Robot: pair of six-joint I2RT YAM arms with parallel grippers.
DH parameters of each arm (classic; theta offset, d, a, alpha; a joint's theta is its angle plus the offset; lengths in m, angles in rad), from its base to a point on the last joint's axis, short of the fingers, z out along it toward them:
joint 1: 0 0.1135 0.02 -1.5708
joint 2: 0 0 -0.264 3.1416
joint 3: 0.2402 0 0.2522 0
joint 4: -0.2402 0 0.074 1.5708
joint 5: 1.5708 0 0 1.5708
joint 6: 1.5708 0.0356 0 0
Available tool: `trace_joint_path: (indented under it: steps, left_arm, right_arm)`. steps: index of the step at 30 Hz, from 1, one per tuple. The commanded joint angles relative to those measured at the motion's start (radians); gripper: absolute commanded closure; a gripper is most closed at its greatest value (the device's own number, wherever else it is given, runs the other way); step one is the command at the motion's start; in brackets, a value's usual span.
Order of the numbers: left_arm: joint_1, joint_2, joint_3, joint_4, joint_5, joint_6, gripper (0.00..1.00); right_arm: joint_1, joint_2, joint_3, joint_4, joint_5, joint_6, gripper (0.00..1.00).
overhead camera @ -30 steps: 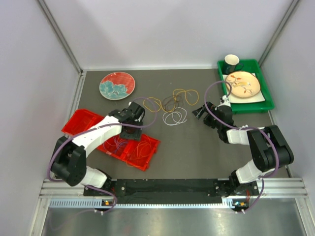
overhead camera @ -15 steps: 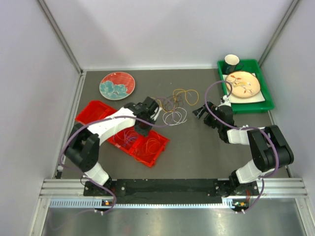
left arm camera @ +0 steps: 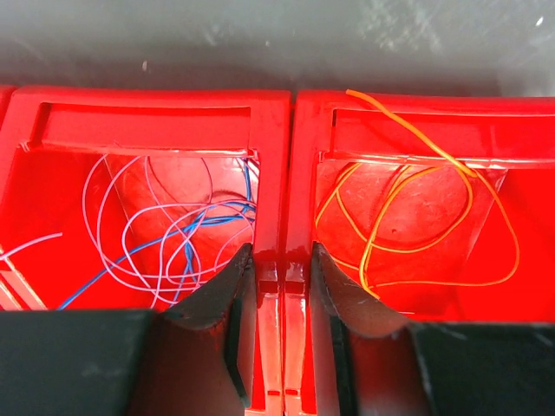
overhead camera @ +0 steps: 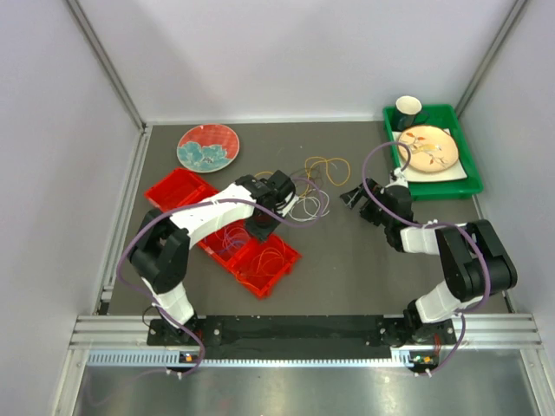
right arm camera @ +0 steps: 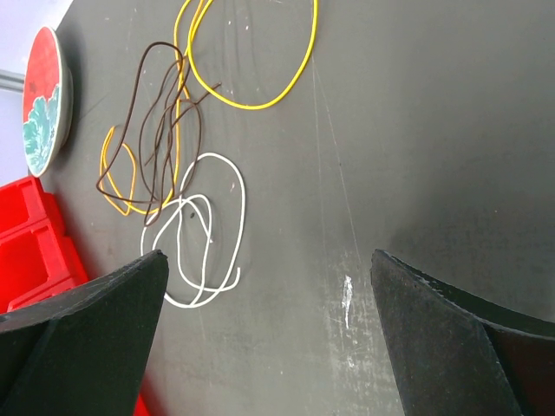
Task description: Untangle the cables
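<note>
The loose cables lie mid-table: a yellow loop [overhead camera: 327,168] [right arm camera: 251,61], a dark brown one [overhead camera: 299,183] [right arm camera: 165,139] and a white one [overhead camera: 308,206] [right arm camera: 204,230]. A red tray [overhead camera: 178,187] holds more of them: blue and white cables [left arm camera: 173,234] in one compartment, orange cables [left arm camera: 416,217] in the other. My left gripper [overhead camera: 264,221] [left arm camera: 282,251] is shut on the tray's divider wall [left arm camera: 282,173] between those two compartments. Right of the loose cables, my right gripper [overhead camera: 354,198] [right arm camera: 269,264] hangs wide open over bare table, holding nothing.
A red and teal plate [overhead camera: 208,147] lies at the back left. A green tray [overhead camera: 473,178] at the back right holds a cup [overhead camera: 408,108] and a patterned plate [overhead camera: 427,149]. White walls enclose the table on three sides.
My left gripper has shut on the red tray's divider and dragged the tray to the right, toward the loose cables. The right arm has not moved.
</note>
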Motion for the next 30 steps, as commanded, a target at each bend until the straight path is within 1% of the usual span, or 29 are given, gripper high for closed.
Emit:
trace_joint_path:
  steps: [1, 3, 4, 6, 7, 12, 14, 17, 18, 19, 20, 21, 24, 25, 27, 28, 29, 30]
  left_arm:
    - [-0.005, -0.080, 0.031, -0.072, -0.104, 0.034, 0.72]
    - [-0.005, -0.107, 0.025, -0.075, -0.120, 0.028, 0.64]
    - [-0.007, -0.116, 0.025, -0.075, -0.124, 0.027, 0.57]
    - [-0.005, -0.135, 0.037, -0.080, -0.126, -0.018, 0.51]
    - [-0.007, -0.139, 0.054, -0.083, -0.127, -0.024, 0.46]
    - [-0.005, -0.143, 0.114, -0.103, -0.121, -0.052, 0.43]
    - [-0.005, -0.146, 0.172, -0.100, -0.127, -0.075, 0.42]
    - [-0.004, -0.150, 0.237, -0.029, -0.164, -0.117, 0.40]
    - [-0.004, -0.149, 0.257, 0.027, -0.181, -0.124, 0.38]
    - [-0.004, -0.133, 0.267, 0.052, -0.190, -0.137, 0.33]
    - [-0.004, -0.123, 0.278, 0.080, -0.202, -0.162, 0.25]
    - [-0.004, -0.109, 0.297, 0.116, -0.209, -0.168, 0.20]
    - [-0.004, -0.040, 0.307, 0.196, -0.140, -0.128, 0.18]
    - [-0.005, -0.003, 0.309, 0.257, -0.120, -0.121, 0.18]
    - [-0.004, 0.041, 0.330, 0.304, -0.114, -0.102, 0.18]
    - [-0.004, 0.087, 0.341, 0.337, -0.106, -0.096, 0.18]
    - [-0.004, 0.109, 0.352, 0.359, -0.078, -0.079, 0.17]
    - [-0.004, 0.150, 0.373, 0.376, -0.068, -0.070, 0.01]
  right_arm:
    - [-0.006, 0.009, 0.029, 0.048, -0.011, 0.003, 0.01]
    - [-0.006, 0.009, 0.028, 0.048, -0.011, 0.003, 0.01]
    - [-0.007, 0.009, 0.028, 0.048, -0.011, 0.003, 0.01]
    - [-0.007, 0.009, 0.028, 0.048, -0.011, 0.003, 0.01]
    - [-0.007, 0.009, 0.028, 0.048, -0.011, 0.003, 0.01]
    - [-0.007, 0.006, 0.026, 0.048, -0.011, 0.003, 0.01]
    - [-0.007, 0.006, 0.025, 0.048, -0.012, 0.004, 0.01]
    - [-0.007, 0.006, 0.026, 0.049, -0.012, 0.003, 0.01]
    - [-0.009, 0.006, 0.026, 0.048, -0.012, 0.003, 0.01]
    - [-0.009, 0.006, 0.025, 0.048, -0.012, 0.004, 0.01]
    - [-0.009, 0.006, 0.023, 0.048, -0.012, 0.004, 0.01]
    - [-0.010, 0.006, 0.025, 0.049, -0.012, 0.006, 0.01]
    - [-0.015, 0.004, 0.020, 0.054, -0.017, 0.011, 0.01]
    - [-0.018, 0.006, 0.017, 0.059, -0.018, 0.012, 0.01]
    - [-0.022, 0.009, 0.015, 0.063, -0.020, 0.017, 0.01]
    - [-0.024, 0.010, 0.015, 0.065, -0.021, 0.017, 0.01]
    - [-0.027, 0.012, 0.015, 0.065, -0.021, 0.020, 0.01]
    - [-0.029, 0.013, 0.015, 0.066, -0.021, 0.020, 0.01]
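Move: Pinching the red tray's divider, the left hand has the white cable about 8 cm ahead and 10 cm to its right, some 4 cm lower on the table. The brown cable lies about 13 cm ahead and 9 cm right of that hand, the yellow cable's left loop 13 cm ahead and 2 cm right, both equally low. From the idle right hand, the white cable is roughly 11 cm left, 3 cm back and 4 cm below. Letting go of the tray's divider, the left hand opens its fingers wide and lifts about 12 cm, clear of the tray. While still rising it swings some 11 cm forward and 8 cm right, out over the white, brown and yellow cables, its fingers tipping forward and to the right by about 30 degrees; lastly it starts sinking, by about 2 cm. ##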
